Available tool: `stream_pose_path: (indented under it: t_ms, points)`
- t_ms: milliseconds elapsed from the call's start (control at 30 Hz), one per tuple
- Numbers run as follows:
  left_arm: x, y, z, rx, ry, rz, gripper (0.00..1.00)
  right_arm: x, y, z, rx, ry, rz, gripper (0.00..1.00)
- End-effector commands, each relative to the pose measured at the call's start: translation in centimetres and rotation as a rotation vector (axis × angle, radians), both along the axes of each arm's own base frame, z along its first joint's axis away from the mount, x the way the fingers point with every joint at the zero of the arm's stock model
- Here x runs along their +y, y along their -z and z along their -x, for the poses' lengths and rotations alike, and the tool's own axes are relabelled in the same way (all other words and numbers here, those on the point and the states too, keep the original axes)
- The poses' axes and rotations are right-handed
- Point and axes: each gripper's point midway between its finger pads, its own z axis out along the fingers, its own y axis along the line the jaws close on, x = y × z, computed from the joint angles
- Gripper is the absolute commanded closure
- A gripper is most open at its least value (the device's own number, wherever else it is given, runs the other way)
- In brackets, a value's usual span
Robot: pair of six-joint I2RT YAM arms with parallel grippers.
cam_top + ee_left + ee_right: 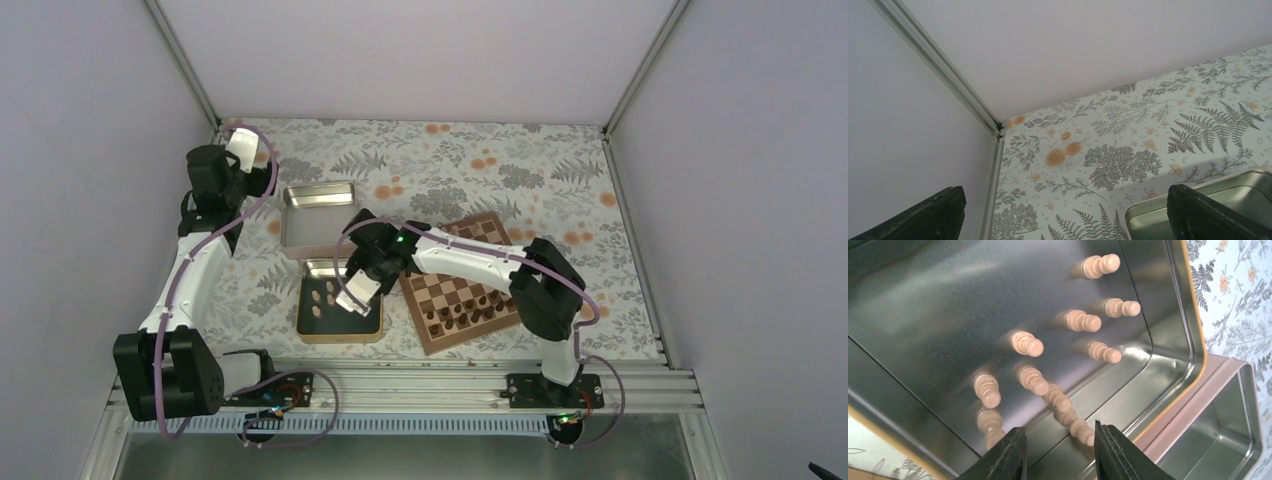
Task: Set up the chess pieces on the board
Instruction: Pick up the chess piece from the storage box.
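Several pale chess pieces (pixel 1028 344) stand inside a shallow metal tin (pixel 1168 305), seen close in the right wrist view. My right gripper (pixel 1060 447) hovers just above them, open, with nothing between its fingers; one pale piece (pixel 1057 399) stands near the tin wall just ahead of them. From above, the right gripper (pixel 356 294) is over that tin (pixel 305 328), left of the board (pixel 440 288). My left gripper (pixel 1064 197) is open and empty over the far left corner of the table.
Dark chessmen (pixel 465 312) stand in rows on the near side of the board. A second, empty tin (pixel 315 215) lies behind the first, its corner by the left gripper's finger (pixel 1213 215). Enclosure walls (pixel 923 100) stand close to the left arm.
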Motion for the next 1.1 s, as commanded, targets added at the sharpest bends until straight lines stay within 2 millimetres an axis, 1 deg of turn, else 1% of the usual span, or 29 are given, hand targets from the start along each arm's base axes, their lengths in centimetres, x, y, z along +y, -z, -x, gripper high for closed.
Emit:
stream_pose_path:
  t_ms: [0,200,400,633,900,1067]
  points:
    - [0.5,-0.9,0.2,-0.042,-0.021,0.006,0.00,1.0,0.9,0.4,-0.041,-0.153,0.024,0.64]
    - [0.5,-0.8,0.2,-0.040,-0.021,0.007,0.00,2.3,1.2,-1.1,-0.090,-0.163,0.020,0.63]
    - [0.5,-0.8,0.3,-0.041,-0.019,0.007,0.00,3.0,1.8,-2.7,-0.123,-0.156,0.036,0.64]
    - [0.5,-0.8,0.3,-0.043,-0.016,0.009,0.00,2.6,2.7,-3.8,-0.137,-0.142,0.083,0.65]
    - [0.6,-0.7,0.4,-0.040,-0.014,0.010,0.00,1.9,3.0,-4.9,-0.173,-0.140,0.107,0.66]
    - [0.5,-0.7,0.4,-0.042,-0.011,0.011,0.00,1.8,3.2,-5.4,-0.200,-0.150,0.122,0.66]
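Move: In the storage box, the tall chess piece nearest the front wall stands about 6 cm ahead of the right hand, 1 cm to its left and some 7 cm below. A smaller piece stands roughly 3 cm nearer the base, in line with it; a wide-topped piece stands 4 cm back from it and 4 cm to its right. From the left hand, the tall piece lies about 14 cm back, 24 cm right and 24 cm below. Reaching over the standing pieces towards the tall one by the front wall, the right hand travels forward about 5 cm and sinks some 3 cm. It swings left at first, then drifts partly back right, turning slightly counter-clockwise and tipping the fingertips a little forward. The fingers stay part open, holding nothing. ##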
